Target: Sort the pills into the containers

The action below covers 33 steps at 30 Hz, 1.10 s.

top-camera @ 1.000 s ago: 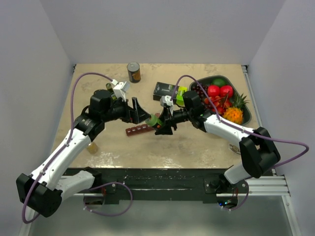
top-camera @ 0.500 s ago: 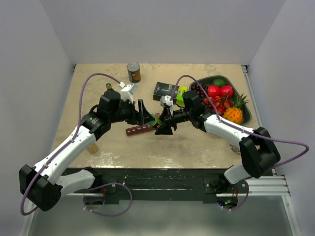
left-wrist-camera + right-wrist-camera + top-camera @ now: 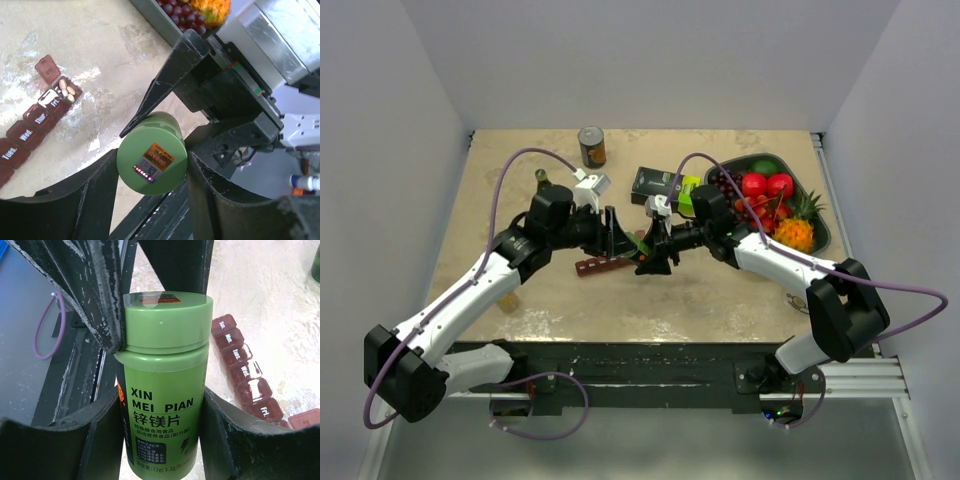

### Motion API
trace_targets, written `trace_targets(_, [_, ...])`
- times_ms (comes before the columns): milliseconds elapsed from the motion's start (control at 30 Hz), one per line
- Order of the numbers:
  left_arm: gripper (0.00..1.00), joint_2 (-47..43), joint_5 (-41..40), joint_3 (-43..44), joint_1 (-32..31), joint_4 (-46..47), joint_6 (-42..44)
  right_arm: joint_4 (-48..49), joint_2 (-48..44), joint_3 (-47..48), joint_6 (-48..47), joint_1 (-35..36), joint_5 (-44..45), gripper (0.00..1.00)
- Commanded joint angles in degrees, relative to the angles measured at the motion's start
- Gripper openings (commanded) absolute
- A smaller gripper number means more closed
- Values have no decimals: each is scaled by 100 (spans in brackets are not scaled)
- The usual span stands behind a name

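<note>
A green pill bottle [image 3: 162, 405] hangs tilted over the table, and my right gripper [image 3: 162, 395] is shut on its labelled body. My left gripper [image 3: 152, 156] faces it end on, with a finger pressed to each side of the green cap [image 3: 152, 155]. In the top view the two grippers [image 3: 620, 238] [image 3: 645, 250] meet at the bottle [image 3: 638, 247] mid-table. The maroon containers strip [image 3: 603, 264] lies just below them. Its day lids are shut except one end compartment, which holds white pills [image 3: 66, 89].
A black-and-lime box [image 3: 660, 185] and a dark fruit tray [image 3: 820, 235] sit to the back right. A tin can [image 3: 592, 146] stands at the back. A small dark bottle [image 3: 541, 177] stands back left, and an amber item [image 3: 507, 300] lies under the left arm.
My left arm has reached right to the bottle and its jaws have narrowed onto the cap. The right arm and the bottle have stayed put.
</note>
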Motion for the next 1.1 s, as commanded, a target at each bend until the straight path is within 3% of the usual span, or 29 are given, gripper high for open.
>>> trace_targets(0, [6, 9, 903, 77, -23, 295, 1244, 136, -59, 288, -68, 3, -87, 0])
trace_targets(167, [0, 369, 3055, -55, -40, -70, 3661, 249, -59, 236, 54, -5, -333, 0])
trace_targets(200, [0, 474, 3312, -38, -40, -291, 4789, 320, -50, 218, 107, -5, -429, 0])
trace_targets(300, [2, 606, 3491, -90, -49, -434, 5888, 399, -50, 183, 178, 21, -483, 0])
trace_targets(400, [7, 870, 3393, 103, -23, -92, 5584, 399, -59, 174, 169, 21, -500, 0])
trace_targets(467, [21, 862, 3166, 77, -5, 329, 5050, 391, -76, 174, 143, 21, -483, 0])
trace_targets(500, [30, 766, 3078, 68, 21, 427, 4890, 373, -85, 174, 125, 21, -474, 0])
trace_targets(533, [45, 687, 2938, 25, 117, 550, 4706, 356, -85, 183, 99, 21, -465, 0])
trace_targets(600, [61, 363, 2927, -204, 266, 980, 4187, 277, -94, 200, 28, 30, -456, 0])
trace_targets(633, [79, 230, 2997, -300, 432, 1164, 4012, 276, -94, 209, 20, 21, -456, 0])
trace_targets(700, [99, -190, 3024, -660, 600, 1753, 3388, 250, -85, 209, 2, 21, -439, 0])
trace_targets(833, [99, -737, 2824, -1153, 882, 2528, 2350, 197, -94, 235, -51, 21, -404, 0])
trace_targets(1067, [99, -668, 1715, -847, 900, 1995, 357, 153, -59, 244, -103, 21, -342, 0])
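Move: Both hands are already on the green pill bottle: its middle lies about 4 cm below the left hand's closed fingers, 2 cm to their right and 1 cm back, and within some 1 cm of the right hand's grip, slightly left and above. The brown pill box lies on the table about 4 cm ahead of the left hand, 5 cm to its left and 19 cm below; the black-and-green box is roughly 22 cm ahead, 9 cm right and 20 cm below. Clockwise by about 40 degrees, with the fingertips also tilting up some 30, the left hand twists on the bottle's green cap while edging back and right about 2 cm. Then its fingers spring wide open, let go of the cap and retreat left and up, some 4 cm each. The right hand keeps its grip, giving 2 cm back and 1 cm down, then coming halfway back. ##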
